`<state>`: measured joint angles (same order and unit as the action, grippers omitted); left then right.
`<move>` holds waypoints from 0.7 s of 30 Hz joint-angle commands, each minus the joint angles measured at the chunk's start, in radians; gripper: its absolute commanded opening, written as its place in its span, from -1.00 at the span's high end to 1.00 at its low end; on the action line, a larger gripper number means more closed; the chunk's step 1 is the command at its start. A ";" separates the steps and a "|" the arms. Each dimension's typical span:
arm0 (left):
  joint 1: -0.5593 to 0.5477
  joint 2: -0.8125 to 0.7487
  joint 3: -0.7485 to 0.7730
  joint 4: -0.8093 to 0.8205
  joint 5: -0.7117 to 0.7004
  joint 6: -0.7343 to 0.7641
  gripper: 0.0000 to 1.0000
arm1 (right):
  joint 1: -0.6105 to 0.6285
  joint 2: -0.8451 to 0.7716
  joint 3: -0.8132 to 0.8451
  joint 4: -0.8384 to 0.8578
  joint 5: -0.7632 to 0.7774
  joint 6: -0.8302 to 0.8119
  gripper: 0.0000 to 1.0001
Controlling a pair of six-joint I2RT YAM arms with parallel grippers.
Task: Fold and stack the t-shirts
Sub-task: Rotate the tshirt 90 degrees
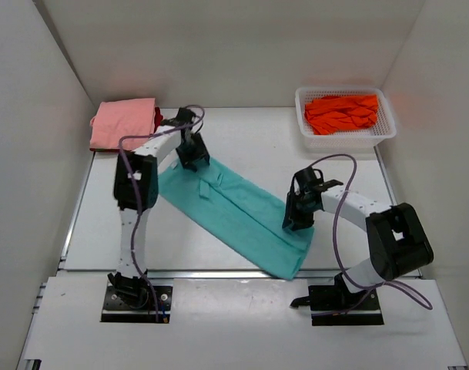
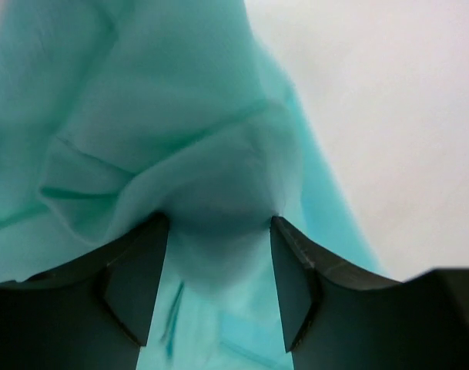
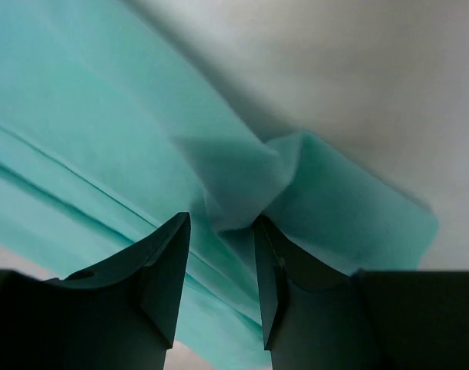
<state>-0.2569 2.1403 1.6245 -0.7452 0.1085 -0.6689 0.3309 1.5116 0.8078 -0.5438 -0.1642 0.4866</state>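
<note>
A teal t-shirt (image 1: pixel 234 204) lies folded into a long band, running diagonally across the table from back left to front right. My left gripper (image 1: pixel 192 158) is at its back left end and part open over a bunch of the teal cloth (image 2: pixel 180 92), which bulges between its jaws (image 2: pixel 219 223). My right gripper (image 1: pixel 296 220) is near the front right end and part open at a raised fold of the cloth (image 3: pixel 80 116). A salmon pink t-shirt (image 1: pixel 125 122) lies folded at the back left, on a dark red one (image 1: pixel 158 118). A bright orange t-shirt (image 1: pixel 342 112) lies crumpled in the basket.
A white mesh basket (image 1: pixel 346 140) stands at the back right corner. White walls close in the table on the left, back and right. The arm bases sit at the near edge.
</note>
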 commanded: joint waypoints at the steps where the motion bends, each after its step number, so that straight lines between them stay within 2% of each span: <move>1: -0.031 0.322 0.535 -0.318 -0.033 0.171 -0.32 | 0.101 -0.037 -0.058 -0.067 -0.004 0.183 0.26; 2: -0.036 0.486 0.827 -0.379 -0.027 0.195 -0.31 | 0.156 -0.054 -0.067 -0.042 -0.021 0.194 0.27; 3: -0.035 0.562 1.111 -0.487 0.020 0.195 -0.31 | 0.218 -0.059 -0.076 -0.019 -0.040 0.237 0.26; 4: -0.021 0.681 1.205 -0.512 0.095 0.178 -0.29 | 0.243 -0.060 -0.088 -0.001 -0.046 0.271 0.26; 5: -0.021 0.659 1.118 -0.482 0.136 0.187 -0.27 | 0.294 -0.065 -0.093 0.031 -0.058 0.292 0.26; 6: -0.025 0.638 0.953 -0.397 0.182 0.210 -0.25 | 0.350 -0.064 -0.102 0.085 -0.081 0.305 0.26; 8: -0.045 0.568 0.823 -0.288 0.169 0.245 -0.26 | 0.419 -0.050 -0.107 0.143 -0.093 0.333 0.26; 10: -0.067 0.563 0.845 -0.275 0.149 0.261 -0.29 | 0.480 -0.010 -0.096 0.202 -0.109 0.334 0.25; 13: -0.061 0.622 0.969 -0.240 0.224 0.238 -0.33 | 0.539 0.056 -0.079 0.271 -0.104 0.319 0.25; 17: -0.039 0.642 0.947 -0.091 0.321 0.194 -0.34 | 0.546 0.130 -0.046 0.334 -0.104 0.288 0.25; 21: -0.025 0.641 0.968 0.045 0.375 0.134 -0.36 | 0.505 0.200 0.045 0.276 -0.063 0.182 0.26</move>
<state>-0.2905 2.7461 2.5958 -0.8120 0.4286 -0.4976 0.8642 1.6333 0.8185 -0.2474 -0.3523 0.7708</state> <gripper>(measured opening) 0.681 0.368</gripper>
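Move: Both my hands are already down on the folded teal t-shirt, which lies slantwise. Its middle is about 19 cm back and 15 cm right of my left hand, and about 17 cm left and 3 cm ahead of my right, barely below either. The pink stack sits some 16 cm ahead and 22 cm left of my left hand; the basket stands roughly 40 cm ahead and 15 cm right of my right hand. I keep both sets of parted fingertips on the t-shirt and swing it clockwise. My left hand drags the far end forward about 14 cm, most of it in one quick early sweep, and some 10 cm right, its wrist turning clockwise. My right drags the near part left about 18 cm, first also back towards me, turning counter-clockwise about 20 degrees. ##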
